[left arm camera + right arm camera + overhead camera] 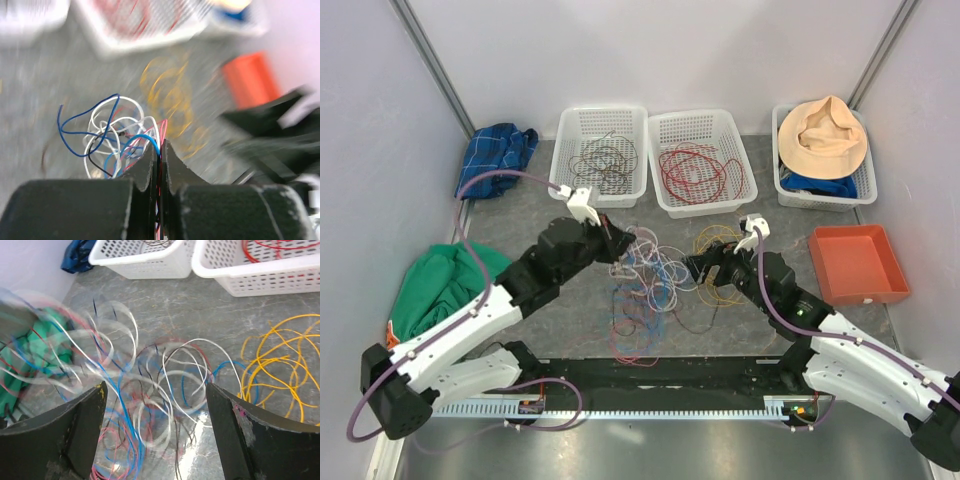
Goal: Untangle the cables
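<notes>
A tangle of thin cables [645, 285], white, blue, red, pink and dark, hangs from my left gripper between the two arms. My left gripper [617, 244] is shut on several of these cables [161, 150], red, pink and blue strands pinched between the jaws, with loops [107, 130] hanging beyond the tips. My right gripper [698, 268] is wide open and empty beside the tangle; the blurred cables [150, 405] hang below and between its fingers [227, 410]. A loose bunch of yellow cables [718, 250] lies by the right gripper and shows in the right wrist view [280, 365].
Three white baskets stand at the back: one with dark cables [601, 160], one with red cables [700, 170], one with a tan hat [822, 135]. An orange tray [857, 262] sits right. Blue cloth [495, 148] and green cloth [445, 285] lie left.
</notes>
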Controlling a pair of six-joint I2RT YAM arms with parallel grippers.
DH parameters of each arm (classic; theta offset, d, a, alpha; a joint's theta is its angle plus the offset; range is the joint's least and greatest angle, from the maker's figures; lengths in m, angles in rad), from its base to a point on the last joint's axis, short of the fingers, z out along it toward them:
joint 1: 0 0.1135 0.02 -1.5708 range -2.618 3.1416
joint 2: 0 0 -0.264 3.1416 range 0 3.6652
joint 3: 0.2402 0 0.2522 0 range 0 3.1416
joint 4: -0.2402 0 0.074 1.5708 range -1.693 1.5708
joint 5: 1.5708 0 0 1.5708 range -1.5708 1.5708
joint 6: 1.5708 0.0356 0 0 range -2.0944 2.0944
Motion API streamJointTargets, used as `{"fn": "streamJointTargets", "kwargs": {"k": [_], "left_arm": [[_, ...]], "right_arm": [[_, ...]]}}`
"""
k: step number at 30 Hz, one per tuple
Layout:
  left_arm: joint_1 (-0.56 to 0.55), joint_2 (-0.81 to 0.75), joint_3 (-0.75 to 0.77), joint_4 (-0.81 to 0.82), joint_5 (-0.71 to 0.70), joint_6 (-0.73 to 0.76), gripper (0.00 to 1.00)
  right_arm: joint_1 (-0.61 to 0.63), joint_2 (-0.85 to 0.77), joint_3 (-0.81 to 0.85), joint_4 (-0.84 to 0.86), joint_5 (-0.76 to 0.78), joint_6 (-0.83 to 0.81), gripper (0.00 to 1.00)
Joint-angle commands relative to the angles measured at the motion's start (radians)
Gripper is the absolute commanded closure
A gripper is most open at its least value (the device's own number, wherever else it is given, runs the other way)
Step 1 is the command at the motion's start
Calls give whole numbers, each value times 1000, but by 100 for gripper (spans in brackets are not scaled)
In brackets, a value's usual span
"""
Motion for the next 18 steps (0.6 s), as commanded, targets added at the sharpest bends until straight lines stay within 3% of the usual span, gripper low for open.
{"fn": "streamJointTargets", "kwargs": {"k": [1, 10, 18], "left_arm": [[-5, -24, 149, 10, 6, 156, 98], [-5, -6, 222, -29, 106, 185, 98], [-5, 6, 219, -30, 143, 173, 98]], "right_arm": [[11, -12, 56, 51, -102, -11, 13], [13, -14, 90, 217, -173, -39, 13], [13, 185, 176, 372, -243, -44, 17]]}}
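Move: From the left gripper, shut on strands of the white, blue and pink cable tangle, the tangle's middle hangs about 3 cm to the right, 5 cm back and 11 cm below. From the open right gripper the tangle's middle is some 9 cm to the left, 1 cm back and 8 cm below. The yellow cable lies about 6 cm to the right of the right gripper, 1 cm ahead and 15 cm down; the red cable's bin is 24 cm ahead and 3 cm right. Keep the left fingers shut on the strands and pull them quickly straight up about 9 cm, tipping the fingers up some 10 degrees, then ease back down a little. Meanwhile raise the wide-open right gripper about 8 cm and bring it 4 to 5 cm left towards the hanging cables, tilting its fingers up and turning it slightly counter-clockwise. ##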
